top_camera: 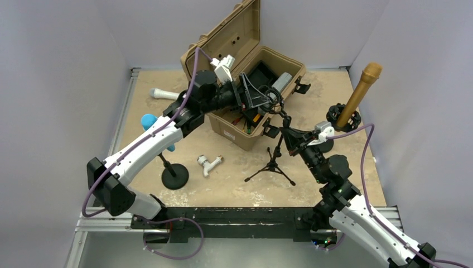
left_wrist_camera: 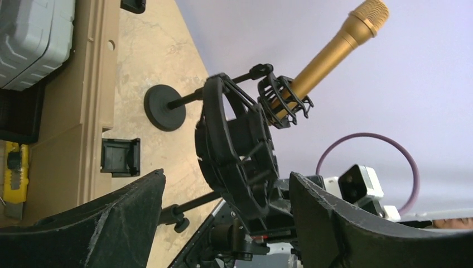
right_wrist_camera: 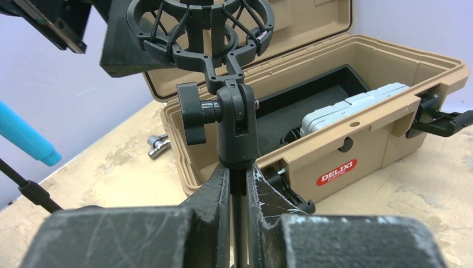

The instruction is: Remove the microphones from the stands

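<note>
A black tripod stand stands mid-table, topped by a black shock mount whose ring looks empty in the right wrist view. My left gripper is open, its fingers either side of that mount. My right gripper is shut on the tripod's pole just under the swivel joint. A gold microphone sits tilted in a second mount on a round-base stand at the right, also in the left wrist view. A blue microphone sits on a round-base stand at the left.
An open tan case with a grey box and tools stands behind the tripod. A white microphone lies at the back left. A white pipe fitting lies near the blue microphone's stand base.
</note>
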Robot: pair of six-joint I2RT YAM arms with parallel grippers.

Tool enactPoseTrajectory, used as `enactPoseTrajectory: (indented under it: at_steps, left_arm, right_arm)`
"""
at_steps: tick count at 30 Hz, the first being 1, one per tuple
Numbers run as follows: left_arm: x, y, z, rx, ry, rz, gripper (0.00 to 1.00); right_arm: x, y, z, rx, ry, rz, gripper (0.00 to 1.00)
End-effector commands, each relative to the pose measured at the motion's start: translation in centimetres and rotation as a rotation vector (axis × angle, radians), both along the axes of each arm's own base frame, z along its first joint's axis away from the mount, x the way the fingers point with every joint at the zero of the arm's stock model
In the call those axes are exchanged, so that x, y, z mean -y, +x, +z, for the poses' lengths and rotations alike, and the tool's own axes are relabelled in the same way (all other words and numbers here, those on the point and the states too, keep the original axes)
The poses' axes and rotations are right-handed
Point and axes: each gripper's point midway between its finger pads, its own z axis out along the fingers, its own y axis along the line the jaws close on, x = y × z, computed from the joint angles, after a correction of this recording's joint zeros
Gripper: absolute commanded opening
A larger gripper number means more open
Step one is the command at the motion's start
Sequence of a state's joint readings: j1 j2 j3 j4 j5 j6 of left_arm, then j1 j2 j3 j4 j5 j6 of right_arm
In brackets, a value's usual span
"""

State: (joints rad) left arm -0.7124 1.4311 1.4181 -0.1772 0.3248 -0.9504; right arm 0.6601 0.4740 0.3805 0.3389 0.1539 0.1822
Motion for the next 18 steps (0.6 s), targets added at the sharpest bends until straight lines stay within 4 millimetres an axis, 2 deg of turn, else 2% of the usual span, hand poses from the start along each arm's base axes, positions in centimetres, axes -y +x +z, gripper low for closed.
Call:
enactPoseTrajectory:
  at_steps: [1,8,13,18]
  left_arm:
    - [0.8,0.7,1.7,0.035,-0.037,-0.019,0.8]
    - [1.2,2.1,1.2,0.048,-0.014,0.017,0.75]
    - [2.3,1.8,1.3,0.065,-0.018,-0.013,0.63]
    - [2.3,1.1,1.6,0.092,-0.011,-0.024,0.53]
  right_arm:
    - [0.1,-0.7,4.3,0.134,0.079,0.019,0.0]
    - [-0.3,-0.6,4.1,0.136,0.068,0.029,0.0]
    - [-0.2,-0.1,4.3,0.149,0.057,0.005,0.0]
    - [0.2,0.8,4.4,0.153,0.046,-0.042,0.0]
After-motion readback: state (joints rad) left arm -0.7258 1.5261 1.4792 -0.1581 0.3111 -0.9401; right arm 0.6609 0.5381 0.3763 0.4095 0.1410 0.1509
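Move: The empty ring mount on top of the tripod stand is just beyond the left fingertips, about 2 cm ahead, 4 cm right and 2 cm lower. The right hand already grips the stand's neck, with that mount some 6 cm ahead, 5 cm left and 7 cm above it. The open tan case lies about 12 cm ahead of the left hand, 4 cm right and 30 cm below; the gold microphone is roughly 25 cm right of the right hand, 8 cm ahead and 6 cm higher. The left fingers come to straddle the ring mount and close by about a quarter of their range, seeming to just touch its sides, as the hand reaches some 3 cm right and forward onto the mount, sinking at first and then easing back up slightly. The right hand keeps its pinch on the neck and eases the stand about 1 cm forward and left towards the left hand. ##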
